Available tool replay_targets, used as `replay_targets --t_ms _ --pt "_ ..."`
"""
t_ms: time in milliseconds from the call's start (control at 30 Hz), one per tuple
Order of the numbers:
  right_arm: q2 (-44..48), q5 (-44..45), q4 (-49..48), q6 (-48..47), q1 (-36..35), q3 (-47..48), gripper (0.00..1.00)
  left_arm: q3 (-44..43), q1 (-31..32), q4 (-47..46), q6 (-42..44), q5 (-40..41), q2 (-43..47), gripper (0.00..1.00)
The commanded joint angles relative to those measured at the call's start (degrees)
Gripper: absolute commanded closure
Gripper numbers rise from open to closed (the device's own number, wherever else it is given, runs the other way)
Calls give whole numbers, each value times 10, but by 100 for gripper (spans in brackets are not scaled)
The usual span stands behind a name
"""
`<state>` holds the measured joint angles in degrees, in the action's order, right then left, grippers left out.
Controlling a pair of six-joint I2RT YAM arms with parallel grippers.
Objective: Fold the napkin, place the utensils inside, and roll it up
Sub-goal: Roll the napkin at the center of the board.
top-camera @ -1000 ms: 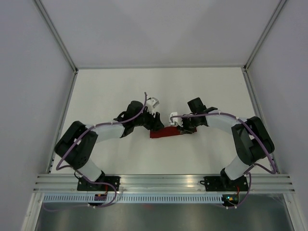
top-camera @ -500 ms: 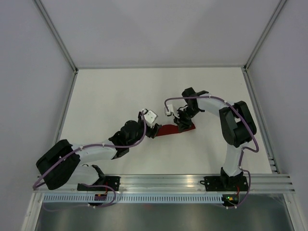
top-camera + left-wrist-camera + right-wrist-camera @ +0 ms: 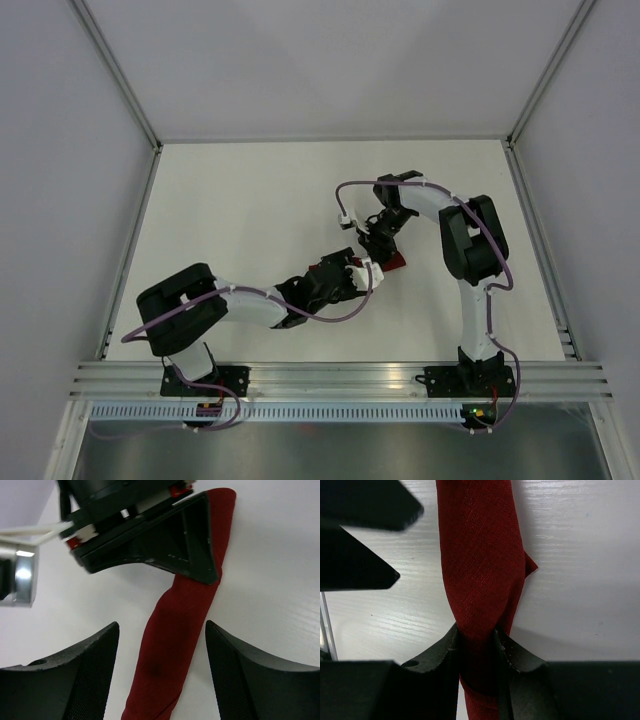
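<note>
The napkin (image 3: 175,645) is a narrow dark red roll lying on the white table. In the top view only its right end (image 3: 395,262) and a bit by the left wrist show. My right gripper (image 3: 477,635) is shut on one end of the roll, the cloth pinched between both fingers. My left gripper (image 3: 161,625) is open, its fingers (image 3: 75,675) straddling the roll with white table showing on either side. In the top view the left gripper (image 3: 352,270) and right gripper (image 3: 380,248) sit close together over the roll. The utensils are out of view.
The white table (image 3: 250,190) is fenced by grey walls at the back and sides, with an aluminium rail (image 3: 340,375) at the near edge. The right arm's elbow (image 3: 470,235) folds up beside the roll. The left arm (image 3: 190,305) stretches low across the near left.
The left arm has swung right and nearer the front, and its jaws have spread wider around the roll. The right arm has folded up further, keeping its grip. The roll has barely shifted.
</note>
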<state>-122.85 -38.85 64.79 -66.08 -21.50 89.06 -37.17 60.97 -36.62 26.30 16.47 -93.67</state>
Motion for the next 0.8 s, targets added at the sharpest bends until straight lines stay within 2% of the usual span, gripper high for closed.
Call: replay_targets --t_ms 0,200,500,700,767 --pt "-57 43 11 -22 6 13 82 -43 13 13 80 6 -28 26" --pt "-77 50 20 -19 12 30 82 -79 14 68 88 -32 -54 24" --pt "-107 48 44 -21 23 63 82 -120 13 115 99 -47 -100 24" --pt "-109 51 52 -20 28 70 81 -147 -8 157 87 -61 -121 28" --pt "-108 47 54 -21 29 71 81 -153 -17 173 76 -85 -122 34"
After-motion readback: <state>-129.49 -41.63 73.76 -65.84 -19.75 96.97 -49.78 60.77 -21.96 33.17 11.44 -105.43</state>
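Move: The red napkin roll runs left to right below the left hand's open fingers. Its middle is about 4 cm to that hand's right, 1 cm ahead and 7 cm down; its left end is some 8 cm to the left, 1 cm ahead and equally low. The right hand already pinches the roll farther right, and the roll's middle lies about 6 cm to that hand's left and 1 cm back, at fingertip height. The right hand keeps its pinch on the napkin roll, almost on the spot, tilting its fingertips slightly farther back towards the base. The left hand sinks about 5 cm towards the roll, mostly late on, after easing some 3 cm right towards the right gripper; its wrist tips the fingers further down as wide-open fingertips come down astride the roll. ##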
